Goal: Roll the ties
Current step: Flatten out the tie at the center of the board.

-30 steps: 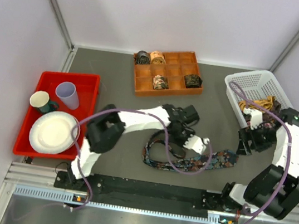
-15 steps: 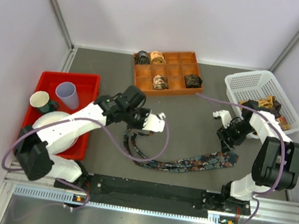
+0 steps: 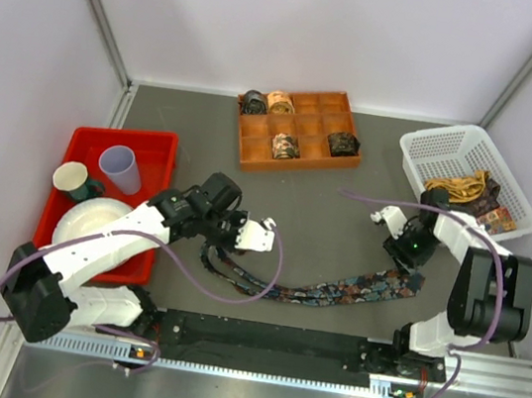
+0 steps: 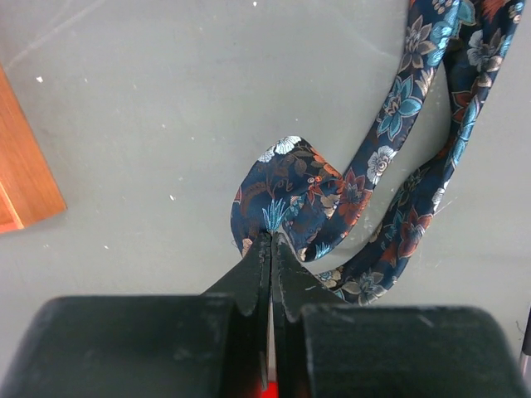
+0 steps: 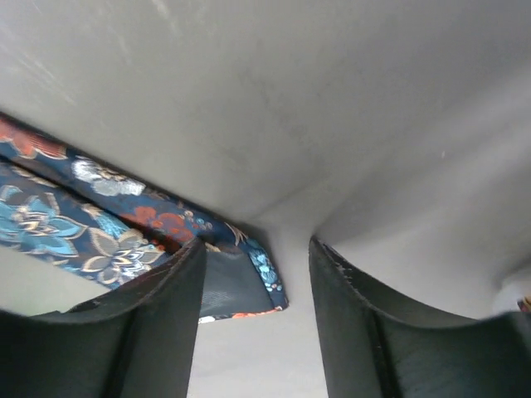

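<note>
A long dark floral tie (image 3: 332,291) lies stretched across the table's near middle. Its left end is doubled into a small loop (image 4: 303,186), and my left gripper (image 4: 272,238) is shut on that loop's edge; from above the left gripper (image 3: 255,243) sits at the tie's left end. My right gripper (image 3: 404,268) hovers low over the wide right end. In the right wrist view the right gripper (image 5: 257,249) stands open, with the tie's tip (image 5: 241,282) lying on the table between the jaws, close to the left finger (image 5: 158,315).
An orange compartment tray (image 3: 296,166) at the back holds several rolled ties (image 3: 285,146). A white basket (image 3: 435,142) at back right holds loose ties (image 3: 468,184). A red tray (image 3: 159,143) at the left carries a plate (image 3: 82,222) and two cups (image 3: 120,168).
My left arm swung left and up, dragging the tie's looped end with it and straightening the tie. My right gripper came down to the tie's wide end, its jaws narrowing.
</note>
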Controlling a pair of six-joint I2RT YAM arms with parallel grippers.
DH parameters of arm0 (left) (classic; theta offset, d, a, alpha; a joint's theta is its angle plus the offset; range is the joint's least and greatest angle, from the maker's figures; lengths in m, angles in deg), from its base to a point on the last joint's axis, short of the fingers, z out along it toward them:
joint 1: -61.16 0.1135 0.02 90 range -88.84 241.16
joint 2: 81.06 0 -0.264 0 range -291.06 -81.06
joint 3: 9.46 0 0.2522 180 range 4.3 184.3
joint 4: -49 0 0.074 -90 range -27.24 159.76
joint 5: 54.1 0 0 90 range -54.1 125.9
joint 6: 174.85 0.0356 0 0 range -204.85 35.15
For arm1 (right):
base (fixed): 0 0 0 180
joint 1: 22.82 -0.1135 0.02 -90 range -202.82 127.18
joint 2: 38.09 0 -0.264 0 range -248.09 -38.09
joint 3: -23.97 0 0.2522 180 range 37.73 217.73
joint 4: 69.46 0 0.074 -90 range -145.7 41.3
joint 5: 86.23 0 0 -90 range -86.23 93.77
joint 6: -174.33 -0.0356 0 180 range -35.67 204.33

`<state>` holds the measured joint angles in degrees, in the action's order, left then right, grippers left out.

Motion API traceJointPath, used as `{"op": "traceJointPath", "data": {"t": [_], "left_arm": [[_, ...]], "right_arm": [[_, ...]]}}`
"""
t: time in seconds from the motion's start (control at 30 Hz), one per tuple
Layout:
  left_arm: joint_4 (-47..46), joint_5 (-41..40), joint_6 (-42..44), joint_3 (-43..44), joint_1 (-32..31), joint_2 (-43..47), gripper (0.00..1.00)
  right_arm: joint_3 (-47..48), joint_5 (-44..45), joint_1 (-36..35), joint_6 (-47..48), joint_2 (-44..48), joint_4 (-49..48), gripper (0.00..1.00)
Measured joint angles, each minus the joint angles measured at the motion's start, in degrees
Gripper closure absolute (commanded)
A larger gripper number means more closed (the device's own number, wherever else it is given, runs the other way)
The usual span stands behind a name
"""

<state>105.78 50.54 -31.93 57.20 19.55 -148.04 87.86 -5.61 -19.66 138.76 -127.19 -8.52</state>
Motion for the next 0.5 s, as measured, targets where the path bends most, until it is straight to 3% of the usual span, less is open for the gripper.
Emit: {"op": "traceJointPath", "data": {"t": [0.07, 0.1, 0.13, 0.37, 0.5], "left_arm": [[-0.39, -0.63, -0.83, -0.68, 0.0, 0.17, 1.0], [-0.72, -0.83, -1.25, -1.01, 0.0, 0.22, 1.0], [-1.01, -1.03, -1.86, -1.33, 0.0, 0.24, 1.0], [-3.06, -2.01, -4.04, -2.03, 0.02, 0.33, 1.0], [-4.02, -2.08, -5.14, -2.01, 0.07, 0.33, 1.0]], "right_arm": [[-2.78, 1.4, -0.04, 1.2, 2.54, -2.45, 0.74], [-4.2, 1.75, -0.02, 1.44, 3.89, -3.45, 0.94], [-5.29, 1.79, -0.04, 1.79, 4.94, -3.96, 1.0], [-7.32, 1.66, 0.46, 1.97, 7.54, -4.44, 1.0], [-6.93, 1.46, 6.32, 3.04, 7.74, -3.37, 1.0]]}}
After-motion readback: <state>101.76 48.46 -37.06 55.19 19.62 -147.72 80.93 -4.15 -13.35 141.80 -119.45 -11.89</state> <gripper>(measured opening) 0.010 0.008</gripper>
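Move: The tie's right end lies practically under the open right gripper: about 2 cm back, 1 cm to its right and 1 cm below the pads. From that hand, the white basket stands some 20 cm ahead and 10 cm right, the orange box about 27 cm ahead and 28 cm left. The left hand, already holding the tie's other part raised, has that right end roughly 40 cm to its right, 1 cm back and 12 cm lower. Ease the right gripper back about 1 cm and shut the half-open fingers on the tie's right end, pinching its corner just above the board. Then, staying low and level, draw the end some 2 cm to the right, away from the left hand. Keep the left gripper closed on its raised part, nearly still. ##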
